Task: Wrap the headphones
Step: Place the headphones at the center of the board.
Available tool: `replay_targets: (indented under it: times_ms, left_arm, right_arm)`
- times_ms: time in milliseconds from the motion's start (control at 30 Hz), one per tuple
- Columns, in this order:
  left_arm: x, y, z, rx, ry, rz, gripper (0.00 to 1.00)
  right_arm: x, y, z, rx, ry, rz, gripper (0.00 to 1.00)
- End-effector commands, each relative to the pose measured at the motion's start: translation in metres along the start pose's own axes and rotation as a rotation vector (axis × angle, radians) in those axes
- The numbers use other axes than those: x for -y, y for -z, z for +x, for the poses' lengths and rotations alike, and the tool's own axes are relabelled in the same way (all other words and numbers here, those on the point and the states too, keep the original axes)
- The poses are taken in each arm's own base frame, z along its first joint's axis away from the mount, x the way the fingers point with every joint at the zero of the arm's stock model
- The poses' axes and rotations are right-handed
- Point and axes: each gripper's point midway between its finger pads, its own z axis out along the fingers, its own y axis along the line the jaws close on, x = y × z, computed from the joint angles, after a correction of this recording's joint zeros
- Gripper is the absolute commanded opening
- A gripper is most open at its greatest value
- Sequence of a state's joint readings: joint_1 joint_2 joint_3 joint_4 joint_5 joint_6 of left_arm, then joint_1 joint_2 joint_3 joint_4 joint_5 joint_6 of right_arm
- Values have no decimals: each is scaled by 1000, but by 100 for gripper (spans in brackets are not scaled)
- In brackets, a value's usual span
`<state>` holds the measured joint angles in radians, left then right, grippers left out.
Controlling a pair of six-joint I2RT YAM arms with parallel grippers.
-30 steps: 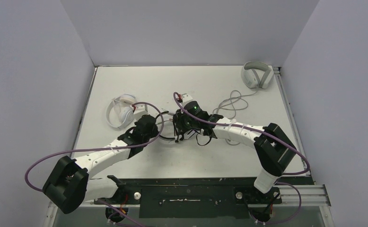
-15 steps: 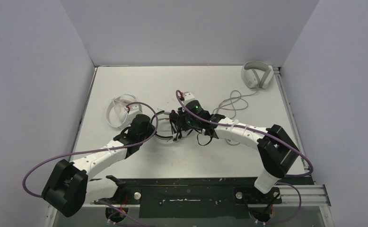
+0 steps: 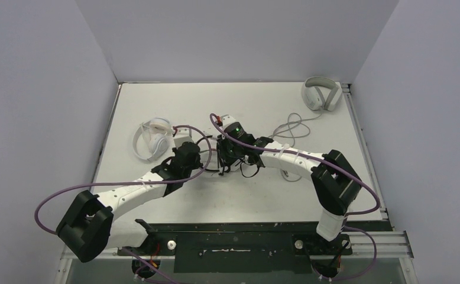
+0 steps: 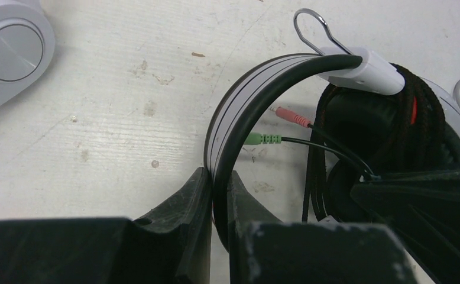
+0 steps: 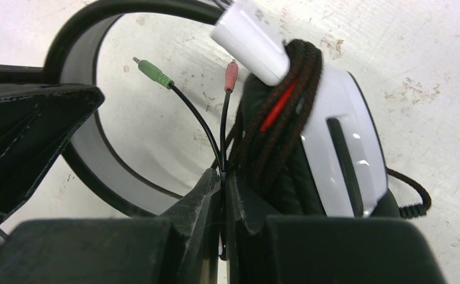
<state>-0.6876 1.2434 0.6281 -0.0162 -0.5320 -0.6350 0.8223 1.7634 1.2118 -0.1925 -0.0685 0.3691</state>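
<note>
The black-and-white headset (image 3: pixel 204 141) is held up above mid-table between my two grippers. My left gripper (image 4: pixel 219 177) (image 3: pixel 207 160) is shut on its black-and-white headband (image 4: pixel 245 89). The braided black cable (image 5: pixel 281 124) is wound round the white ear cup (image 5: pixel 340 142). My right gripper (image 5: pixel 222 177) (image 3: pixel 225 164) is shut on the thin end of that cable, just below where the green plug (image 5: pixel 154 72) and pink plug (image 5: pixel 231 77) branch off. The small all-white on-ear pair (image 3: pixel 151 139) (image 4: pixel 9 50) lies to the left, untouched.
A light grey over-ear pair (image 3: pixel 321 93) sits at the back right corner, its long grey cable (image 3: pixel 292 127) looping toward the middle. Grey walls close in the table on three sides. A wire hook (image 4: pixel 313 29) sticks out by the headband's white slider.
Both arms shifted slightly with the headset. The left wrist drew back left, then returned right. The right wrist edged left. Both grips are unchanged.
</note>
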Motion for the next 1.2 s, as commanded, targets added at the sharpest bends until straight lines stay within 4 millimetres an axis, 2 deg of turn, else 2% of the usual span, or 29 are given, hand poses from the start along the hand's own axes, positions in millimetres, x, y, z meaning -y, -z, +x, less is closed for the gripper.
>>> replay_targets:
  times_ms: [0,133,267,400,567,767,900,1167]
  left_arm:
    - [73,15,-32,48,91,285,0]
    - [83,17,-34,41,126,333,0]
    - [84,18,-44,46,156,336,0]
    - [84,15,-50,5,206,350,0]
    - [75,10,-47,-28,239,340,0]
    - [72,11,-42,-44,233,348,0]
    - [70,11,-39,-57,227,343,0]
    - [60,3,-38,-95,268,306,0]
  right_arm:
    - [1,-6,-29,96,26,-18,0]
    - [-13,-13,-20,58,48,-103,3]
    - [-19,-21,-5,5,45,-146,5]
    - [-28,-21,-2,13,35,-209,5]
    - [-40,-14,-4,27,37,-283,9]
    - [-39,-9,-14,66,40,-274,11]
    - [-37,-6,-22,83,45,-264,21]
    - [-40,12,-37,132,58,-275,29]
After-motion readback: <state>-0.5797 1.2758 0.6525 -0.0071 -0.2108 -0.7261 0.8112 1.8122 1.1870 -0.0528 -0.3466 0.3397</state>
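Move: The right fingers hold the black cable near its plugs. The headband in the left grip lies about 8 cm to their left and 1 cm back, level with them; the red and green plugs stick out 3 cm ahead and 5 cm left, and the wrapped ear cups sit 5 cm ahead, 2 cm right, slightly lower. From the left hand the plugs are 4 cm right and 4 cm ahead; the resting white headphones 15 cm left, 8 cm ahead. The right hand carries the plug end about 3.5 cm left and 2.5 cm back towards the held headband, dipping some 2.5 cm on the way and turning about 15 degrees counter-clockwise, then stays beside the left fingertips, opens to let go of the cable and begins to rise. Meanwhile the left hand keeps its pinch on the headband, shifts about 2.5 cm right to meet it and then holds its place while rolling some 15 degrees so that its left side sinks. ##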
